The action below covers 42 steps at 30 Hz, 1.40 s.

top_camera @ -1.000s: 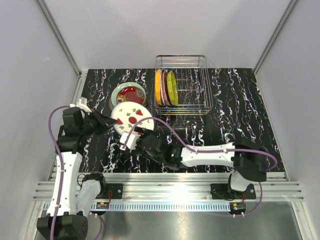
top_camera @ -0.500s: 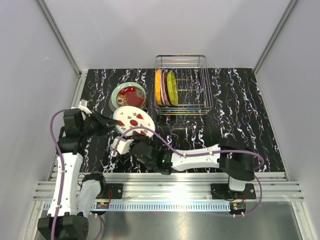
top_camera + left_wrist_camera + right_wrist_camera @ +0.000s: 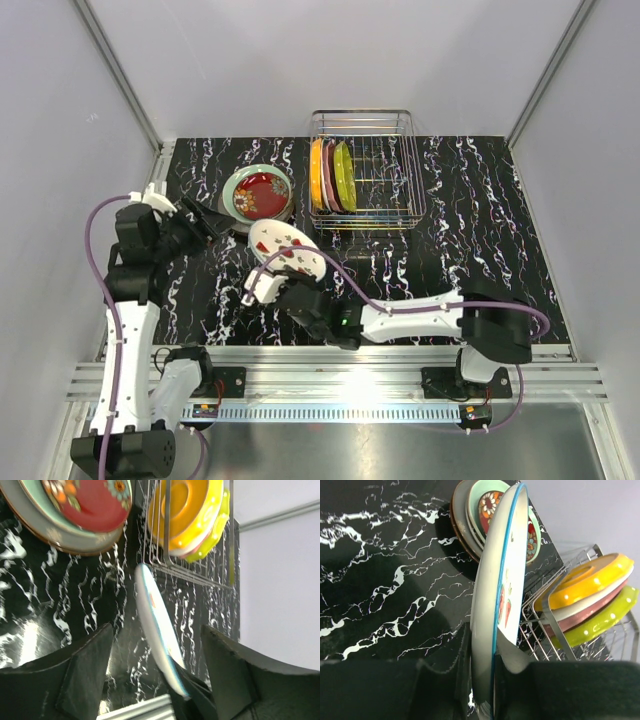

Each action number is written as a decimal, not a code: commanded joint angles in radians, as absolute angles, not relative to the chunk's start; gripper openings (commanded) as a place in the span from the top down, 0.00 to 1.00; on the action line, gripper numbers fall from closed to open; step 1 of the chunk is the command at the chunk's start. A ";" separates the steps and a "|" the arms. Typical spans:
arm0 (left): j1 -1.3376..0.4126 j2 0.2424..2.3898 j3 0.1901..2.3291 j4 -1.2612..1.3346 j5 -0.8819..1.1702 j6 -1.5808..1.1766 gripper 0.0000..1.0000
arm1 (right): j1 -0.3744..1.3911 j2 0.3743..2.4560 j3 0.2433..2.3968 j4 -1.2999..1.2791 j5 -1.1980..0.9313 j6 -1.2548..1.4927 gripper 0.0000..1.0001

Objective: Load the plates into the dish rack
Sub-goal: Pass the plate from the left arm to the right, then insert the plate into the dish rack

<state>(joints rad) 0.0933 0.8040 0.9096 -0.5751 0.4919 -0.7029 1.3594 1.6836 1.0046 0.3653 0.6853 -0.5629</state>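
My right gripper [image 3: 275,278] is shut on the near rim of a white plate with red motifs [image 3: 290,250] and holds it tilted on edge above the table. In the right wrist view the plate [image 3: 500,605] stands pinched between the two fingers of that gripper [image 3: 497,680]. My left gripper [image 3: 208,222] stands open to the left of the plate. In its own view that gripper [image 3: 157,672] has its fingers wide on either side of the plate's edge [image 3: 152,625], not touching it. The dish rack [image 3: 365,172] holds four upright plates [image 3: 330,175]: orange, white, pink and yellow-green. A stack of plates [image 3: 260,192] with a red floral one on top lies left of the rack.
The rack's wire wall [image 3: 555,630] is close to the right of the held plate, and the stack [image 3: 487,507] lies beyond it. The black marbled table [image 3: 480,230] ends at an aluminium rail [image 3: 340,365] at the near edge. Grey walls enclose the back and sides.
The left gripper opened, let go of the white plate and rose a little. The right gripper shut on the plate's near rim and now carries it, shifted slightly right.
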 commanded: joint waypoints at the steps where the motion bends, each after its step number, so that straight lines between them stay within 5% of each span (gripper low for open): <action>1: 0.094 0.810 0.994 -0.564 0.405 -0.615 0.23 | 1.332 1.499 1.008 0.460 0.692 -0.461 1.00; 16: 0.092 0.779 0.890 -0.496 0.190 -0.465 0.10 | 0.763 0.993 0.899 0.279 0.402 -0.094 1.00; 23: 0.094 0.808 0.813 -0.468 0.161 -0.423 0.08 | 0.517 1.063 0.942 0.299 0.209 0.097 1.00; 42: 0.110 0.793 0.815 -0.486 0.124 -0.423 0.01 | 0.497 1.431 1.226 0.314 0.103 0.084 1.00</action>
<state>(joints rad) 0.1051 0.8162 0.8089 -0.5243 0.1524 -0.4343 0.4999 1.4254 1.1423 0.1463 0.1188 0.0841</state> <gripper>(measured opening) 0.987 0.232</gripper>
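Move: In the rack ahead and to its right is where the right hand takes the strawberry plate it holds: the free slots, about 22 cm ahead, 19 cm to its right and roughly 8 cm lower. The green plate stands some 8 cm to the left of those slots, level with them; the plate stack sits about 18 cm ahead of the hand, 9 cm to its left and 15 cm lower. From the left hand the slots are some 13 cm ahead, 36 cm right and 17 cm down. Swinging right, forward and up, the right hand carries the strawberry plate, still pinched by its rim, past the green plate to above the free slots, about 20 cm right and 20 cm forward in all. It overshoots right, eases back some 7 cm and sinks a little from its peak, rolling its left side up about 45 degrees. The left hand, already free, draws 7 cm left, sinks and opens wider. ##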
